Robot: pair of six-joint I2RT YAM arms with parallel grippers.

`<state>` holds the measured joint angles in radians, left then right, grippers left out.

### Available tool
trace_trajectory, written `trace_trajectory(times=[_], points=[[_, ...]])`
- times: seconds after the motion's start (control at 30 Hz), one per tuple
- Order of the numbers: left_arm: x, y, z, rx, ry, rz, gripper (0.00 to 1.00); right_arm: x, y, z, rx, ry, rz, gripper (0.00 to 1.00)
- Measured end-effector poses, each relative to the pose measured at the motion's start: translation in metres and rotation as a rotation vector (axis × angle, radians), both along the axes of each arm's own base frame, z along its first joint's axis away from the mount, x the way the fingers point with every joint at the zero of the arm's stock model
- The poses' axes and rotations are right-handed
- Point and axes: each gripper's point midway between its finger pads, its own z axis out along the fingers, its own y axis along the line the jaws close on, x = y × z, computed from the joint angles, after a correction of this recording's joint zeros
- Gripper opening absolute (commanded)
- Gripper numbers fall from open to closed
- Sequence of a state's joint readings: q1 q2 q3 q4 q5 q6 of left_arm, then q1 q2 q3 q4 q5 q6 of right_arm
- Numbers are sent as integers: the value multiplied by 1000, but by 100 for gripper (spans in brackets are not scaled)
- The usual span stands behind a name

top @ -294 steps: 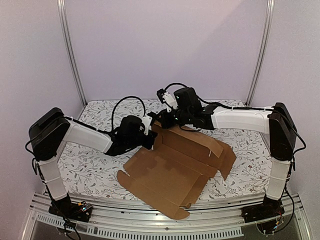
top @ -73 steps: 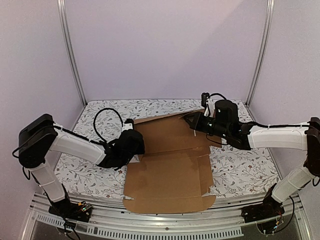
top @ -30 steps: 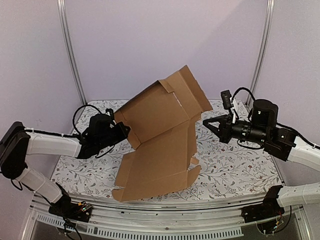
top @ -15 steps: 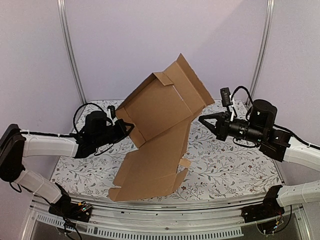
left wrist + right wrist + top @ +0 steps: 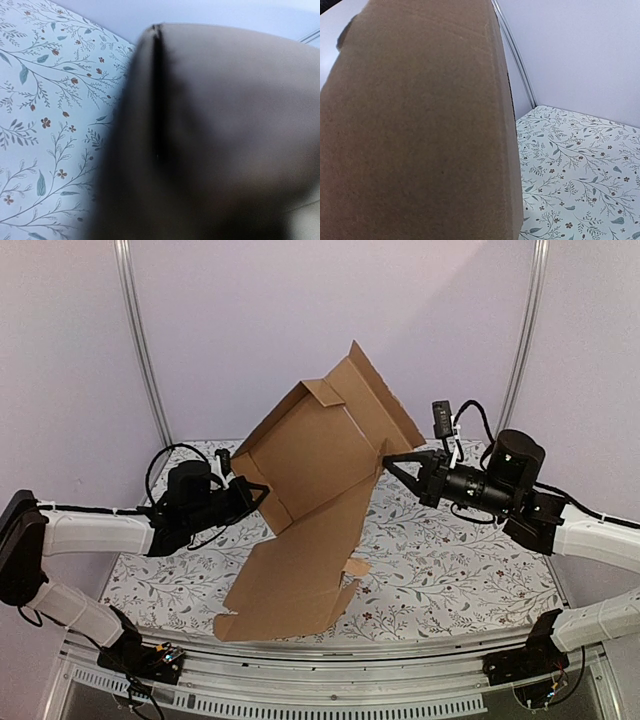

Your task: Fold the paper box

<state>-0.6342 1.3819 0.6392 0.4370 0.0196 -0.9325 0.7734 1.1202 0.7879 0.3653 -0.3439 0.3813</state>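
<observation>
The paper box (image 5: 320, 470) is a large brown cardboard sheet with flaps. It stands tilted high off the table, its lower end resting near the front edge. My left gripper (image 5: 258, 496) is shut on the sheet's left edge at a fold. My right gripper (image 5: 397, 464) is shut, with its tip against the raised panel's right edge. Blurred cardboard (image 5: 225, 140) covers the middle and right of the left wrist view and hides the fingers. In the right wrist view the cardboard (image 5: 415, 130) covers the left half and no fingers show.
The table's floral cloth (image 5: 450, 560) lies under the box. Metal posts (image 5: 140, 350) stand at the back corners, in front of plain walls. A metal rail (image 5: 330, 680) runs along the near edge by the arm bases.
The right gripper has moved left until it reaches the box's right edge. The box has tipped a little steeper, and its lower end has slid left. The left gripper's hold is unchanged.
</observation>
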Motion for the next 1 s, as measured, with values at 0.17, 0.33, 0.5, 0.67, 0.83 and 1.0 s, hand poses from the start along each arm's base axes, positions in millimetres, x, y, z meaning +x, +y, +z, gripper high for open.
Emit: trace_trajectory(times=[0.17,0.33,0.5,0.67,0.83,1.0], points=[[0,0,0,-1,-1,0,0,0,8,2,19,7,15,0],[0,0,1,-1,-6,-1,0,3,13,-4,18,21,20,0],[1,1,0,6,-7,3,0,8,17,-14,3,48,7,0],[3,4,-1,20,-12,7,0,15,17,-23,-27,71,-25,0],[3,7,-5,47,-8,12,0,20,14,-39,-88,97,-62,0],[3,8,-9,71,-4,10,0,22,11,-49,-127,110,-86,1]])
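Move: My left hand still pinches the tray's left side flap, at its fingertips. My closed right fingers are at the right corner flap, its middle about 2 cm to their left and 1 cm ahead. The tilted tray's middle lies some 12 cm left of my right hand, 12 cm farther out and 6 cm lower; the hanging lid panel's middle is roughly 17 cm left, 1 cm ahead and 22 cm below. I bring the raised right side of the box down with my closed right fingers at the corner flap: a short nudge left of about 1.5 cm, then down some 5 cm while easing 2 cm forward, the wrist tipping slightly fingers-down. My left hand stays nearly in place and keeps its pinch, rolling only a few degrees late on. ##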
